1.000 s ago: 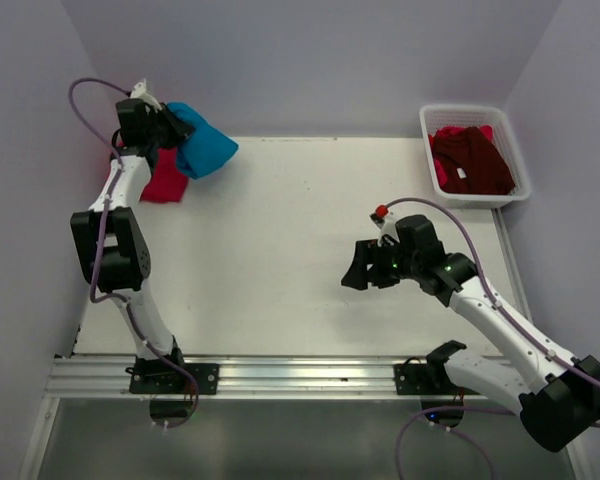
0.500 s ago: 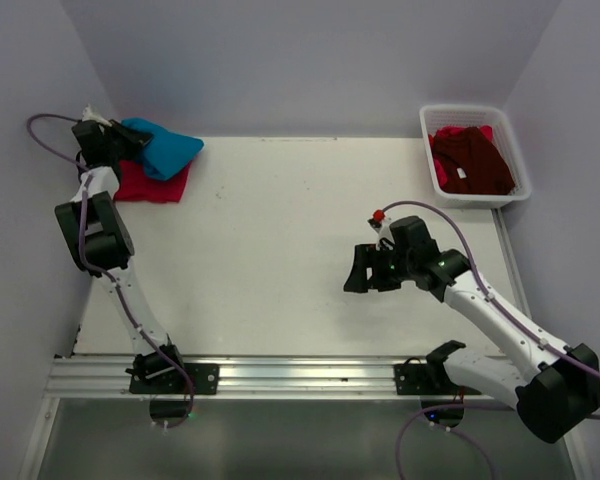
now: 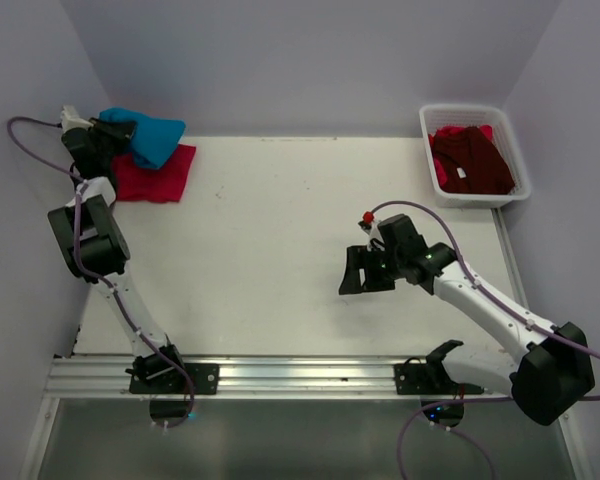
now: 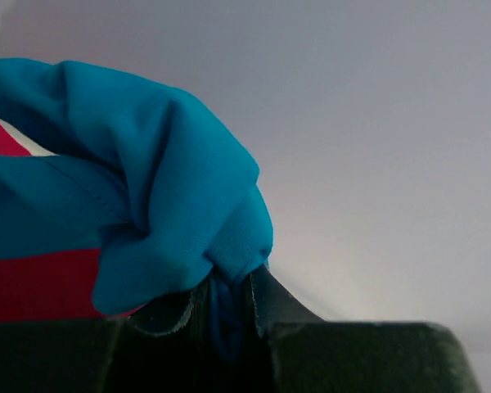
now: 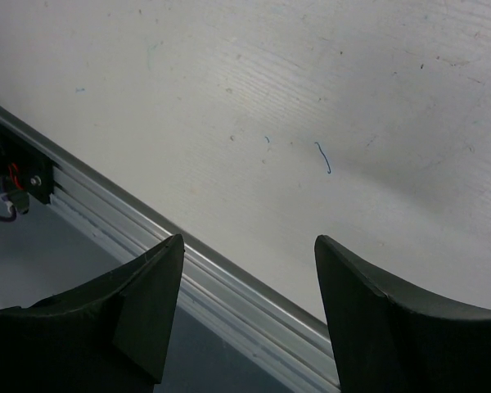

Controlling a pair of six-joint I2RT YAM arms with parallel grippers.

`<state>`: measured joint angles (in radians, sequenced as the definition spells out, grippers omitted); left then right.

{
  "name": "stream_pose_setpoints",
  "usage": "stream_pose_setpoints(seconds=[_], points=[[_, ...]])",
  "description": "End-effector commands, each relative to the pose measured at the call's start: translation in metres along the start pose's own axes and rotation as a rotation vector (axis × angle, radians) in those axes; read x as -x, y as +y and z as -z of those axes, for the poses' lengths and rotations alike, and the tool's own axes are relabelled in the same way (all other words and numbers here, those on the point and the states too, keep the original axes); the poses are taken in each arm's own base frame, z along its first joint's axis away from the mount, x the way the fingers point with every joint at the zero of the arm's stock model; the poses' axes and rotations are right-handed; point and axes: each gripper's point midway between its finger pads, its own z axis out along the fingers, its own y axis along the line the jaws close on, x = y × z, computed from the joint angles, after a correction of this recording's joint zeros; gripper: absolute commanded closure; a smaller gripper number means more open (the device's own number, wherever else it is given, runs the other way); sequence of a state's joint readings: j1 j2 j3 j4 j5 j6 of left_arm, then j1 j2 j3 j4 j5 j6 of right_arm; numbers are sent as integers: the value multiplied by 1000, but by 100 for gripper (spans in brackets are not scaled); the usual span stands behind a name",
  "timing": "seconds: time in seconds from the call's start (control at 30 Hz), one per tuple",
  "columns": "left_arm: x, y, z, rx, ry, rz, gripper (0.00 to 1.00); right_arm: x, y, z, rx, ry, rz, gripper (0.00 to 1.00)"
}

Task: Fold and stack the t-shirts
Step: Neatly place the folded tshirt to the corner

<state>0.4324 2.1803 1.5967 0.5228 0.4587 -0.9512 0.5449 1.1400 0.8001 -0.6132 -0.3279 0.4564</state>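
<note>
At the table's far left corner, the folded teal-blue t-shirt (image 3: pixel 145 135) hangs bunched over the folded pinkish-red t-shirt (image 3: pixel 152 173), which lies flat. My left gripper (image 3: pixel 108 132) is shut on a fold of the teal-blue t-shirt (image 4: pixel 147 213); the cloth is pinched between its dark fingers (image 4: pixel 266 303), and red cloth (image 4: pixel 33 282) shows below. The dark maroon t-shirt (image 3: pixel 470 160) lies crumpled in the white basket (image 3: pixel 427 140) at the far right. My right gripper (image 3: pixel 352 272) hovers open over bare table right of centre, nothing between its fingertips (image 5: pixel 151 278).
Purple-grey walls close in on the left, back and right. The aluminium rail (image 3: pixel 300 375) with both arm bases runs along the near edge; the same rail (image 5: pixel 229 295) crosses the right wrist view. The left arm's cable (image 3: pixel 25 135) loops by the left wall.
My left gripper has carried the teal-blue t-shirt leftward and back, from beside the red one to over it in the far left corner. The right gripper has sunk slightly.
</note>
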Motion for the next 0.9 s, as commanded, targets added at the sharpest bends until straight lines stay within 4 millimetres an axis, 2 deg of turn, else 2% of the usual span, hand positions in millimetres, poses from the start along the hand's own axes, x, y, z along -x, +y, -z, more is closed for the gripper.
stream_pose_setpoints(seconds=[0.0,0.03,0.07,0.13,0.23,0.27,0.33,0.4,0.57,0.87], points=[[91,-65,33,-93,-284,-90,100,15,13,6,14,-41,14,31],[91,-60,36,-72,-295,-87,100,15,13,6,14,-41,13,31],[86,-45,40,-21,-314,-70,100,15,13,6,12,-39,14,31],[83,-40,43,-5,-322,-67,100,14,14,7,12,-39,18,31],[65,-15,41,36,-287,-51,100,14,16,9,15,-41,23,31],[52,1,40,62,-265,-36,100,14,17,10,16,-44,23,31],[38,14,39,66,-239,-15,100,13,18,10,18,-46,23,31],[14,34,39,74,-194,24,100,12,20,11,18,-46,26,31],[-40,85,51,143,-114,79,100,9,23,13,20,-45,33,32],[-82,97,56,156,-46,134,100,9,26,19,24,-63,36,32]])
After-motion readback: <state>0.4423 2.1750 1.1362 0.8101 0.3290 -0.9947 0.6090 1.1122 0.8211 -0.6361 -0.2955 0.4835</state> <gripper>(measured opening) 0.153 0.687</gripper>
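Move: The red t-shirt lies flat some 19 cm below the left hand, about 4 cm ahead and 2 cm to its right. The blue t-shirt, already pinched in that hand, bunches and hangs around 5 cm to the right, 1 cm ahead and 4 cm lower. The table's far left corner is about 17 cm ahead, 8 cm left and 20 cm down. From the idle right hand, the red t-shirt is roughly 46 cm ahead, 62 cm left and 10 cm down. The folded blue t-shirt, still pinched in the left hand, is first lifted about 3 cm while being drawn back, then lowered quickly some 16 cm towards the red one, drifting farther back to about 6 cm in all. The wrist turns roughly 10 degrees counter-clockwise and tips slightly down; the fingers stay shut on the cloth. ##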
